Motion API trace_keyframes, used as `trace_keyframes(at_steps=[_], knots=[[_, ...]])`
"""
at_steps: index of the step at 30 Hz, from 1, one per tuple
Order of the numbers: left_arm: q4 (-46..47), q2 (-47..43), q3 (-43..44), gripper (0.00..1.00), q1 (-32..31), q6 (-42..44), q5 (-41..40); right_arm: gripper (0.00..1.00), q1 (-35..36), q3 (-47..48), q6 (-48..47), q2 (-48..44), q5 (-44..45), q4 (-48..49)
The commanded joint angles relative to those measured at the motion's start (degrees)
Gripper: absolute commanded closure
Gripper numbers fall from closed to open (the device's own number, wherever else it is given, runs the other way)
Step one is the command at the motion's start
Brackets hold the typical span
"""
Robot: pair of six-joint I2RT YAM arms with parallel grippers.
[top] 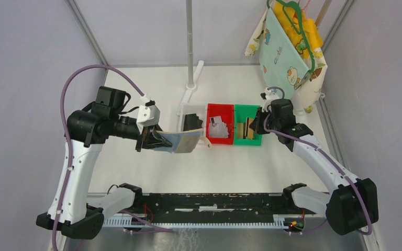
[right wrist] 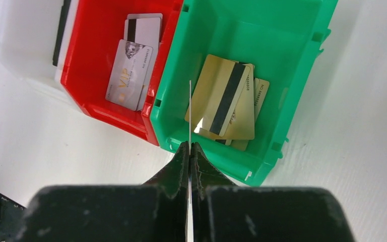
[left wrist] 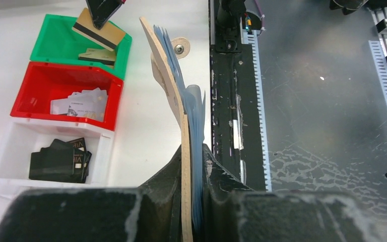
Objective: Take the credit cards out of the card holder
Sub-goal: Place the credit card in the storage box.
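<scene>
My left gripper [top: 154, 140] is shut on the card holder [top: 184, 141], a tan wallet with pale blue pockets, held above the table left of the bins. The left wrist view shows the card holder [left wrist: 169, 85] edge-on between the left gripper's [left wrist: 194, 151] fingers. My right gripper [right wrist: 190, 145] is shut on a gold card [right wrist: 189, 111], seen edge-on over the green bin's [right wrist: 282, 60] near rim. That gold card [left wrist: 101, 33] shows its dark stripe in the left wrist view. More gold cards [right wrist: 227, 101] lie in the green bin.
Three bins stand in a row: a white bin [left wrist: 2, 151] with black cards [left wrist: 60, 161], a red bin [right wrist: 88, 60] with silver cards [right wrist: 131, 73], and the green one. A pole [top: 189, 42] and a hanging cloth [top: 288, 57] are at the back.
</scene>
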Motion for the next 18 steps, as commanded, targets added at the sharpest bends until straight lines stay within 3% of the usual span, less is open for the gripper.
trace_keyframes(at_steps=[1,18], knots=[[0.38,-1.19,0.70,0.98,-0.13,4.63,1.13,1.00,-0.25,-0.07,-1.26,2.04,2.24,2.41],[0.78,-1.35,0.76,0.98,-0.23,3.61,1.68,1.00,-0.18,1.44,0.17,14.70,-3.80,10.50]])
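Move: The right hand holds a gold card edge-on over the near part of the green box; the pile of gold cards there lies about 4 cm ahead of it, 2 cm to its left and some 11 cm below. At that same depth, the white cards in the red box lie roughly 5 cm ahead and 14 cm left, the black cards in the white box about 7 cm ahead and 26 cm left. From the left hand the gold cards lie some 21 cm ahead, 29 cm to the right and 32 cm down. The right hand sinks steadily by about 5.5 cm towards the gold cards in the green box, easing forward by barely 2 cm in the second half and tipping some 5 degrees further down, its fingers staying shut on the gold card. The left hand stays in place, keeping its pinch on the card holder, well clear to the left of the boxes and above them. ##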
